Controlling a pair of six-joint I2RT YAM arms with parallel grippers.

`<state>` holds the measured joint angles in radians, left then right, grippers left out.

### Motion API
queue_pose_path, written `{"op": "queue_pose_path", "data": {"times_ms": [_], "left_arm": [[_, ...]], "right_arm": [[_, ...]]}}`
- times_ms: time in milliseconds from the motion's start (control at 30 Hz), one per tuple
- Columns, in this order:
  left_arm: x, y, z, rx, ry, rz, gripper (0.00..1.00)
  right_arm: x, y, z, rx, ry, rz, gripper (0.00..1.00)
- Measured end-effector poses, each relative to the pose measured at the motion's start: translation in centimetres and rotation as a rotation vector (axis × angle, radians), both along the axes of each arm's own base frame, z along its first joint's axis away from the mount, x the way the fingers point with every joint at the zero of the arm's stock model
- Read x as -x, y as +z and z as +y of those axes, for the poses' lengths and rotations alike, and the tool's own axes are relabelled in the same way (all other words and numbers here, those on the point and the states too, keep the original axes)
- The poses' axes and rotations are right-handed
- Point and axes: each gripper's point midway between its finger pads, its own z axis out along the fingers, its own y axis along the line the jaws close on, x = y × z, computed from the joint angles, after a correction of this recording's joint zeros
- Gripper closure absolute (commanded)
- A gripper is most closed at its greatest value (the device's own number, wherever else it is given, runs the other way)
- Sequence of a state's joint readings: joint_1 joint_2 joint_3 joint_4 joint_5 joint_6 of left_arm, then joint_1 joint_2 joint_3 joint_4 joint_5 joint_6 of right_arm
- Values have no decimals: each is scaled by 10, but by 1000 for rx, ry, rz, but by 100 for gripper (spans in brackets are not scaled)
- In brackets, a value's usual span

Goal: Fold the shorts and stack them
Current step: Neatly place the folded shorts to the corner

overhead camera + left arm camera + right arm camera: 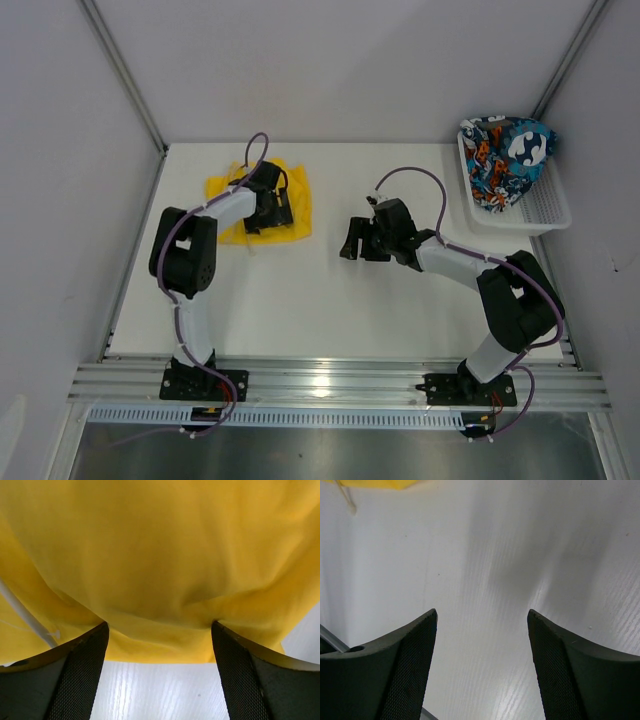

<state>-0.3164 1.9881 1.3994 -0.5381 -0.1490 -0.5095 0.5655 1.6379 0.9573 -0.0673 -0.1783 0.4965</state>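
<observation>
The yellow shorts (296,196) lie flattened at the back left of the table. My left gripper (268,222) sits on top of them. In the left wrist view the yellow shorts (160,555) fill the upper frame, and my left gripper (160,627) stands open with both fingertips against the cloth's near edge. The printed teal, orange and black shorts (505,160) are heaped in the white basket (545,210) at the back right. My right gripper (350,242) hovers open over bare table mid-way between them. The right wrist view shows the right gripper (482,615) empty, with a corner of the yellow shorts (375,484) at the top left.
The white tabletop (330,300) is walled by grey panels on the left, back and right. An aluminium rail (330,380) carrying both arm bases runs along the near edge. A pale drawstring end (347,502) lies on the table beside the yellow cloth.
</observation>
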Motion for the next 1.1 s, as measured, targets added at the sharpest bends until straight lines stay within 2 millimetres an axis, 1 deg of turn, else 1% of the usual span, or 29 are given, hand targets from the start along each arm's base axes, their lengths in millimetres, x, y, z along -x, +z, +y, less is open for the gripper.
{"op": "queue_pose_path", "data": {"times_ms": [133,233,433,567,600,633,700,767,833,900,933,1000,1033,1067,1100], "left_arm": [[-24,3,12,13,22,-5,17],[-44,3,26,28,46,-5,20],[-90,7,56,38,80,-27,17],[-135,13,65,42,87,-70,17],[-142,15,65,47,89,-81,17],[-145,15,66,52,89,-84,17],[-141,12,66,61,87,-70,17],[-132,8,65,66,83,-58,16],[-113,6,64,68,78,-33,16],[-92,13,61,82,69,-19,15],[-83,23,60,89,65,-27,14],[-66,45,57,101,60,-63,13],[-56,62,54,112,54,-98,12],[-46,82,50,125,48,-140,12],[-37,104,44,141,37,-201,8]], "right_arm": [[2,1,2,-15,13,3,26],[3,1,4,-31,22,5,26],[3,4,9,-62,39,-5,26],[3,4,10,-71,45,-8,26],[3,5,10,-72,45,-10,26],[2,5,11,-73,44,-12,26],[1,5,10,-74,40,-15,26],[-2,6,6,-72,28,-18,25],[-7,9,0,-68,0,-27,24],[-14,17,-10,-63,-49,-46,23],[-18,23,-16,-56,-82,-62,14],[-25,39,-34,-46,-169,-95,3],[-30,48,-43,-36,-211,-122,0],[-36,60,-55,-32,-273,-155,1],[-42,75,-70,-27,-344,-192,1]]}}
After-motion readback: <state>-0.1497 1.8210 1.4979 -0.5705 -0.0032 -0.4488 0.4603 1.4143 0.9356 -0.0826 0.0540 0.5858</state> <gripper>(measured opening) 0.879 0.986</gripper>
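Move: The yellow folded shorts lie under the open left fingers, which are near their front edge; their middle is about 6 cm ahead and 3 cm to the left. The far left table corner is some 18 cm ahead and 24 cm left, and the drawstring end about 4 cm back and 4 cm left. From the right hand the shorts' middle is roughly 10 cm ahead, 22 cm left and 6 cm lower. With its open fingertips already on the folded shorts, the left hand keeps pushing them forward and somewhat left towards the far corner, travelling about 15 cm close to the table. It then draws back some 10 cm and lifts clear, still open. Late on, the right hand rises, swings right and a little forward, away from the shorts, and opens wider. ##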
